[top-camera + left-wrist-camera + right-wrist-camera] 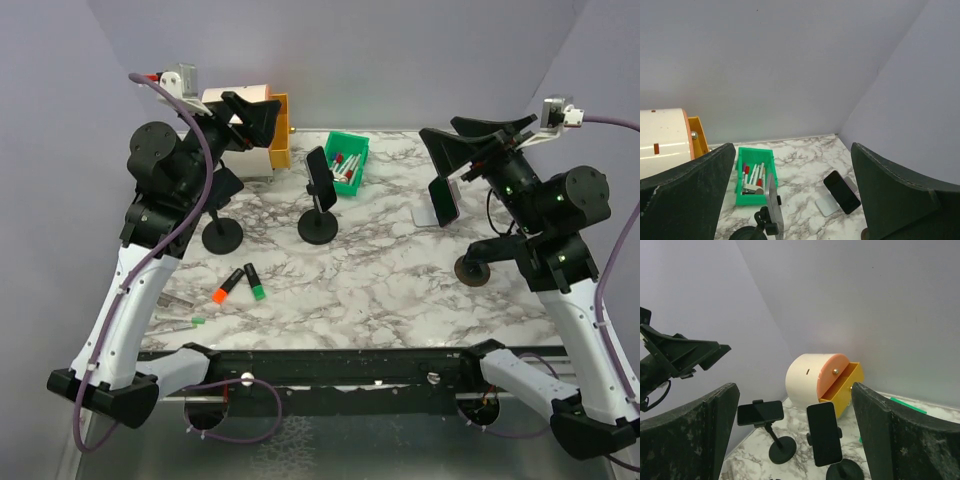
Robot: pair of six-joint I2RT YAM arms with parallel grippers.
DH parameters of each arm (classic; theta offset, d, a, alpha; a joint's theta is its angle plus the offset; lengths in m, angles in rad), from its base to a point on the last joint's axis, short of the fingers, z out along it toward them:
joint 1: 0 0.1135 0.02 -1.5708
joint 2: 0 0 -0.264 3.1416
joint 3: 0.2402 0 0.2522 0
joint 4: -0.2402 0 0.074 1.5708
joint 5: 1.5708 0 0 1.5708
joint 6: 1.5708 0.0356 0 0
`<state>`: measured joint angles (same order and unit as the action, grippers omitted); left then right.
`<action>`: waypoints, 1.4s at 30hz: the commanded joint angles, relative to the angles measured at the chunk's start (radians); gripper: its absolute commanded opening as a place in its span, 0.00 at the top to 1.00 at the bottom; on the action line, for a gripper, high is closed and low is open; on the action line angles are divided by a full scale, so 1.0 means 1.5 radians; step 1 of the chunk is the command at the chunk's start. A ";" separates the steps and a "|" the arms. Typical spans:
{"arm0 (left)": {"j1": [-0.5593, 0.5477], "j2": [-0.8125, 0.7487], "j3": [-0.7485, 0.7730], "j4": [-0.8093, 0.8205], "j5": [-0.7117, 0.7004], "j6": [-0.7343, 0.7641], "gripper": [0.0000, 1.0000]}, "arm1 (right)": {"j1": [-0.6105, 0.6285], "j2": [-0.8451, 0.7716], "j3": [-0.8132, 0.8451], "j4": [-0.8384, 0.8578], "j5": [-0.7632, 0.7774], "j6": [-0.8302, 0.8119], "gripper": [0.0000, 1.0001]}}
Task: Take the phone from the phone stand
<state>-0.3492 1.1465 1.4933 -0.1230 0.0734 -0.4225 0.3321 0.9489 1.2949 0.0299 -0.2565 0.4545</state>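
Three black phones sit in stands on the marble table (380,270). One stands upright on the black centre stand (321,178), and shows in the right wrist view (824,434) and edge-on in the left wrist view (774,205). One lies sideways on the left black stand (760,412), mostly hidden by my left arm in the top view. One leans on a silver stand (443,200), also in the left wrist view (841,191). My left gripper (262,118) (791,147) is open, raised at the back left. My right gripper (445,135) (794,386) is open, raised above the silver stand.
A green bin of markers (346,162) stands at the back centre. A white and orange drawer unit (815,377) with an open yellow drawer stands at the back left. Loose markers (240,284) lie at the front left. A black round base (472,270) sits under my right arm.
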 commanded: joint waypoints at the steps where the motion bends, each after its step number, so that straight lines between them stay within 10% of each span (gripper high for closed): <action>1: -0.008 -0.037 -0.003 0.017 -0.015 0.002 0.01 | -0.001 -0.011 0.006 -0.007 0.001 -0.005 0.00; 16: -0.012 -0.063 -0.171 0.087 0.082 -0.001 0.01 | -0.001 0.003 -0.023 -0.222 0.465 0.055 0.04; 27: -0.019 -0.122 -0.382 0.199 0.043 -0.013 0.01 | -0.001 -0.016 -0.163 -0.242 0.521 -0.057 0.00; 42: -0.083 -0.189 -0.432 0.201 -0.014 0.014 0.01 | -0.008 -0.074 -0.143 -0.487 0.651 0.079 0.00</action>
<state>-0.4568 0.8955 0.8597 0.1463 0.0910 -0.4194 0.3252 0.8711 0.9985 -0.5285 0.5980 0.4969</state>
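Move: The centre phone, upright on its black stand, lies about 20 cm ahead of the left hand, 10 to its right and 38 below; the left stand phone is 16 ahead, 16 left, the green tray 18 farther out than the centre phone and 8 right. The round-stand phone is some 21 cm right of the right hand, 4 ahead, 40 below; the white-stand phone lies 18 beyond it, 7 farther left. The round-stand phone is what the right hand nears, sinking about 25 cm and swinging right, forward a little first, then easing back and up; its wrist tips down and turns clockwise some 50 degrees. Meanwhile the left hand sinks on the near-left side of the centre phone, ending slightly back and rising again. Both grippers stay open, clear of the phones. ##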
